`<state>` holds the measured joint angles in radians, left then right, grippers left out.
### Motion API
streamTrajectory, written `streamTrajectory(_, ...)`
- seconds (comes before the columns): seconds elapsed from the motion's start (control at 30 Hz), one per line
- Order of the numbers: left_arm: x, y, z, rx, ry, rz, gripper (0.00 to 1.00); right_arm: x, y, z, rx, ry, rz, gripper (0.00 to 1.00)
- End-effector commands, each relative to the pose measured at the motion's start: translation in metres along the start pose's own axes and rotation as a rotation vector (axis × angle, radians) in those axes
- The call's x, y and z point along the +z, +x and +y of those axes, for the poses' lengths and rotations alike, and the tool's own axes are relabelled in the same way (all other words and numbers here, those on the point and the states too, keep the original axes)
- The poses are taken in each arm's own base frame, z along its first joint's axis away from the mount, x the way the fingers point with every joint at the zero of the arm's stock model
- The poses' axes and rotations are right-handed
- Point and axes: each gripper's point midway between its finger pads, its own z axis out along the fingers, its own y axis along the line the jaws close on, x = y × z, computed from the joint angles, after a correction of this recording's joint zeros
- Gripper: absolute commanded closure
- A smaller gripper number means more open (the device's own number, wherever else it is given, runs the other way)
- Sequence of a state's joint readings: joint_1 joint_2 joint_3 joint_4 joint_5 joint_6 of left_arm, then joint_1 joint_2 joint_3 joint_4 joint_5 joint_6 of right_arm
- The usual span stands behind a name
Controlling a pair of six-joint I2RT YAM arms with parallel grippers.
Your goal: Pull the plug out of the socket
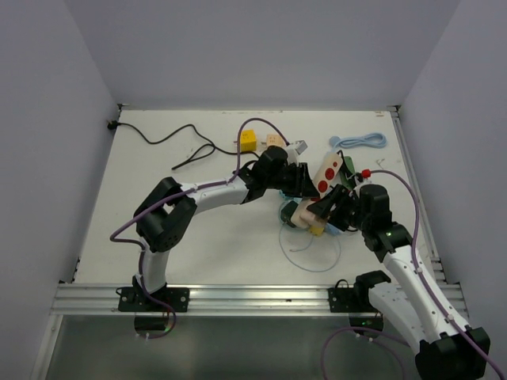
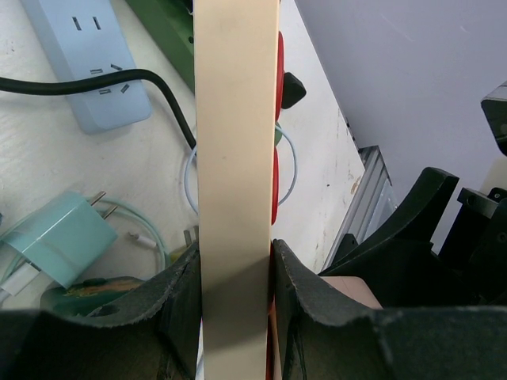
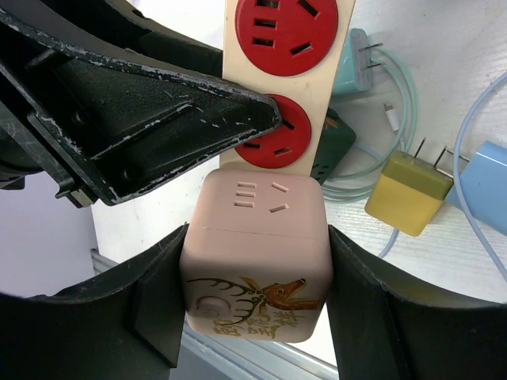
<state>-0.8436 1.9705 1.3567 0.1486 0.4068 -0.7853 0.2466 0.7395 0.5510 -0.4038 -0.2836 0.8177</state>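
The socket (image 2: 236, 158) in hand is a cream strip with red outlets (image 3: 285, 32), not a dark green one. My left gripper (image 2: 235, 277) is shut on its broad faces and holds it above the table. The plug (image 3: 255, 253), a pink cube with a deer drawing, sits on the strip's near end, against the second red outlet. My right gripper (image 3: 255, 273) is closed on it, one finger pressed to each side. From above, the strip (image 1: 330, 169) lies between both grippers, and the plug (image 1: 301, 212) is at its lower end.
A dark green strip (image 2: 162, 32) and a light blue strip (image 2: 87, 63) lie on the table below. A teal charger (image 2: 59, 237) and a yellow charger (image 3: 412, 190) with thin cables lie close by. A black cable (image 1: 182, 142) and a yellow cube (image 1: 248, 140) are further back.
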Motion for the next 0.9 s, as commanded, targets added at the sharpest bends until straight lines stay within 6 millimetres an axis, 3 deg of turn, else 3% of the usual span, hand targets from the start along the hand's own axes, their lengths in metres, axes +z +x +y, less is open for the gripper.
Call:
streamTrajectory(0.0, -0.021, -0.050, -0.064, 0.083, 0.146, -0.139, 0.76, -0.006, -0.007, 0.013, -0.053, -0.044, -0.022, 0.80)
streamTrajectory(0.03, -0.020, -0.048, -0.064, 0.083, 0.152, -0.126, 0.68, -0.007, -0.008, 0.013, -0.061, -0.045, -0.025, 0.82)
streamTrajectory(0.13, -0.019, -0.047, -0.066, 0.089, 0.166, -0.116, 0.58, -0.010, -0.010, 0.019, -0.089, -0.063, -0.033, 0.85)
streamTrajectory(0.17, -0.019, -0.046, -0.068, 0.086, 0.172, -0.114, 0.48, -0.010, -0.011, 0.021, -0.095, -0.074, -0.035, 0.86)
streamTrajectory(0.33, -0.014, -0.043, -0.074, 0.090, 0.208, -0.091, 0.35, -0.010, -0.010, 0.022, -0.104, -0.084, -0.027, 0.89)
streamTrajectory(0.5, -0.001, -0.031, -0.068, 0.091, 0.179, -0.030, 0.34, -0.014, -0.014, 0.031, -0.117, -0.116, -0.046, 0.90)
streamTrajectory(0.63, 0.009, -0.019, -0.049, 0.090, 0.122, 0.006, 0.34, -0.023, -0.021, 0.042, -0.141, -0.152, -0.081, 0.91)
streamTrajectory(0.87, 0.018, -0.019, -0.037, 0.091, 0.081, 0.005, 0.38, -0.032, -0.023, 0.052, -0.154, -0.189, -0.090, 0.92)
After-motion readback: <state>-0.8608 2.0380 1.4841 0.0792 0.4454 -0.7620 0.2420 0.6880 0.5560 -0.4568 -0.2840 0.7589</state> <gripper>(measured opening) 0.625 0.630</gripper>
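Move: The pale socket strip is already between the left fingers near its plug end; its middle lies about 3 cm ahead, 3 cm right and 2 cm above the left hand, or about 9 cm ahead, 2 cm right and 3 cm above the right. The pink deer plug, gripped by the right hand at its fingertips, sits some 6 cm back and 1 cm right of the left hand. On the table about 12 cm below the right hand, the yellow plug lies level ahead and 2 cm right. The socket strip is let go by the left fingers, which spread from a close grip to a clear gap while that hand rises about 1.5 cm. The left hand then works right, some 2 cm in all, and sinks about 1 cm so the strip stands deeper between its open fingers. The right hand keeps its pinch on the pink deer plug, easing barely 1 cm back. ##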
